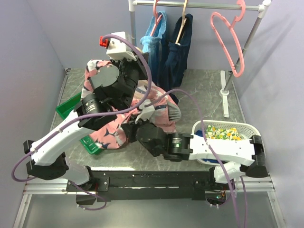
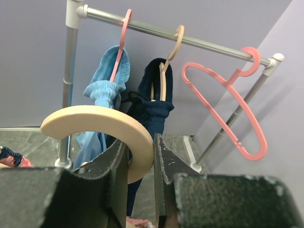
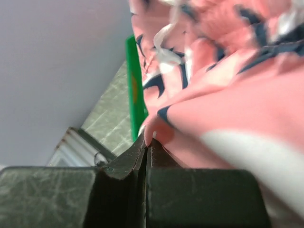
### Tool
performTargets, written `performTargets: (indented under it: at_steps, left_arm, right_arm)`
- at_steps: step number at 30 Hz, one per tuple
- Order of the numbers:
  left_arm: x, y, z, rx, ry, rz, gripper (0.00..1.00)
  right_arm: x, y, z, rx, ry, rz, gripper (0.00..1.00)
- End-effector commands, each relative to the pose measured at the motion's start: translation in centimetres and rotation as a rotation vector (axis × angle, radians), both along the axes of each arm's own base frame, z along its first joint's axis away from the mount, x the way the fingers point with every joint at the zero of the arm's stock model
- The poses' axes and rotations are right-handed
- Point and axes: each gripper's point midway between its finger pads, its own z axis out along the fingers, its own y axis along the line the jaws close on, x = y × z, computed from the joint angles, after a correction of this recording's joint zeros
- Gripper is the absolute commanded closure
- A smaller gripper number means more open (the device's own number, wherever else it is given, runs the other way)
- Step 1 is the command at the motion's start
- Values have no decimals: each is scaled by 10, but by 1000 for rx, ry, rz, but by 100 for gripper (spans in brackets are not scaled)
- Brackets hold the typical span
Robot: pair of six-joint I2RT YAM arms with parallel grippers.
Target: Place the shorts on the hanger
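The pink shorts [image 1: 108, 134] with navy and white shapes hang draped around my raised left arm, over the left of the table. My left gripper [image 2: 141, 159] is shut on the curved hook of the beige hanger [image 2: 92, 118], held up facing the rack. In the top view the left gripper [image 1: 137, 66] shows, but the hanger is hidden by arm and fabric. My right gripper [image 3: 148, 141] is shut on a folded edge of the shorts [image 3: 228, 109]. In the top view the right gripper [image 1: 145, 110] sits mid-table, at the shorts' right side.
A metal rack [image 1: 209, 5] at the back holds a light-blue garment [image 1: 153, 40] on a pink hanger, a dark navy garment [image 1: 178, 52] on a tan hanger and an empty pink hanger [image 1: 228, 40]. A green bin [image 1: 66, 108] sits left. A white basket [image 1: 237, 128] holds lemon-print cloth.
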Motion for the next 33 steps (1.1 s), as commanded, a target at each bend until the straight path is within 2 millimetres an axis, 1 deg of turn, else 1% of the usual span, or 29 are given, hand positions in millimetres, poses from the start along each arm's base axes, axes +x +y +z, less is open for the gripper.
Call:
performTargets:
  at_steps: [1, 2, 3, 4, 5, 6, 8, 9, 12, 13, 14, 15, 16, 17, 18, 19, 20, 21, 22, 23, 24, 25, 26, 27, 28, 29, 31, 32, 33]
  left_arm:
    - [-18, 14, 46, -145, -73, -19, 99]
    - [-21, 12, 47, -147, -75, -28, 99]
    - [-23, 14, 48, -147, -76, -26, 99]
    - [-25, 13, 48, -144, -78, -30, 99]
    - [-27, 13, 49, -146, -81, -37, 99]
    - [-28, 13, 49, -145, -80, -38, 99]
    - [-29, 12, 48, -148, -82, -46, 99]
    - [-30, 9, 48, -159, -82, -64, 99]
    - [-34, 5, 46, -158, -80, -75, 99]
    - [-34, 6, 45, -148, -80, -73, 99]
    - [-34, 8, 46, -146, -79, -65, 99]
    - [-34, 10, 45, -131, -80, -59, 99]
    - [-34, 11, 47, -129, -83, -56, 99]
    - [-35, 14, 47, -126, -88, -57, 99]
    - [-36, 15, 48, -120, -95, -55, 99]
    - [-36, 16, 48, -119, -99, -58, 99]
    - [-37, 17, 46, -111, -102, -64, 99]
    - [-37, 18, 44, -106, -101, -61, 99]
    - [-37, 18, 42, -97, -98, -60, 99]
    - [-37, 19, 36, -84, -92, -55, 99]
    - [-36, 19, 31, -73, -87, -52, 99]
    - [-36, 19, 28, -63, -83, -49, 99]
    - [-37, 23, 22, -53, -78, -48, 99]
    - [-38, 23, 18, -46, -73, -50, 99]
    - [-39, 24, 16, -40, -70, -57, 99]
    - [-40, 26, 9, -18, -58, -62, 99]
    - [-43, 26, 4, -13, -48, -81, 99]
    - [-44, 28, 2, -7, -44, -87, 99]
    - [-45, 27, -4, 12, -31, -94, 99]
  right_arm:
    - [20, 5, 17, -28, 20, -48, 100]
    - [39, -4, 17, -18, 38, -99, 100]
    - [40, -9, 13, -14, 50, -80, 100]
    - [43, -9, 24, 38, 29, -65, 100]
    - [42, -15, 32, 38, -12, -43, 97]
    - [41, -13, 32, 35, -20, -34, 96]
    - [37, -2, 16, -29, 2, 7, 98]
    - [32, 6, 17, -33, -4, 28, 98]
    - [31, 7, -1, -76, 1, 19, 96]
    - [34, 3, 3, -56, -9, 9, 95]
    - [30, -7, 17, -34, -37, 32, 90]
    - [26, -13, 13, -47, -52, 52, 83]
    - [19, -16, 22, -28, -78, 92, 74]
    - [2, -22, 40, -14, -123, 191, 53]
    - [-6, -26, 45, -26, -150, 218, 43]
    - [-17, -32, 46, -60, -166, 247, 35]
    - [-31, -40, 56, -71, -200, 296, 26]
    - [-41, -45, 64, -71, -209, 328, 24]
    - [-48, -54, 63, -96, -210, 351, 23]
    - [-60, -67, 78, -68, -235, 380, 20]
    - [-65, -76, 84, -58, -243, 396, 19]
    - [-63, -89, 85, -69, -240, 368, 18]
    - [-60, -109, 97, -32, -235, 319, 18]
    - [-57, -122, 104, -28, -246, 296, 18]
    - [-50, -136, 106, -42, -259, 245, 18]
    - [-49, -155, 117, -8, -283, 219, 17]
    - [-42, -173, 119, -11, -309, 167, 15]
    - [-41, -184, 124, -1, -323, 154, 15]
    - [-40, -189, 129, 4, -329, 142, 14]
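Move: The hanger, its hook still pinched by the left hand, has its body's middle about 12 cm below that hand and 3 cm to its left; from the right hand, which holds a fold of the shorts, it is some 10 cm ahead, 3 cm right and 10 cm higher. The light-blue garment hangs roughly 30 cm ahead and 8 cm right of the right hand at its height, the navy one 10 cm farther right. The green basket is about 18 cm ahead, 24 cm left and 28 cm below. The shorts' fold, already pinched in the right fingers, is drawn about 5 cm forward towards the hanger and eased a little back; then those fingers open wide, let go, and the empty hand swings off right, up and back, ending some 15 cm right of and 12 cm above its start, fingertips tipping up. The left hand keeps the hook and drifts back about 3 cm. ##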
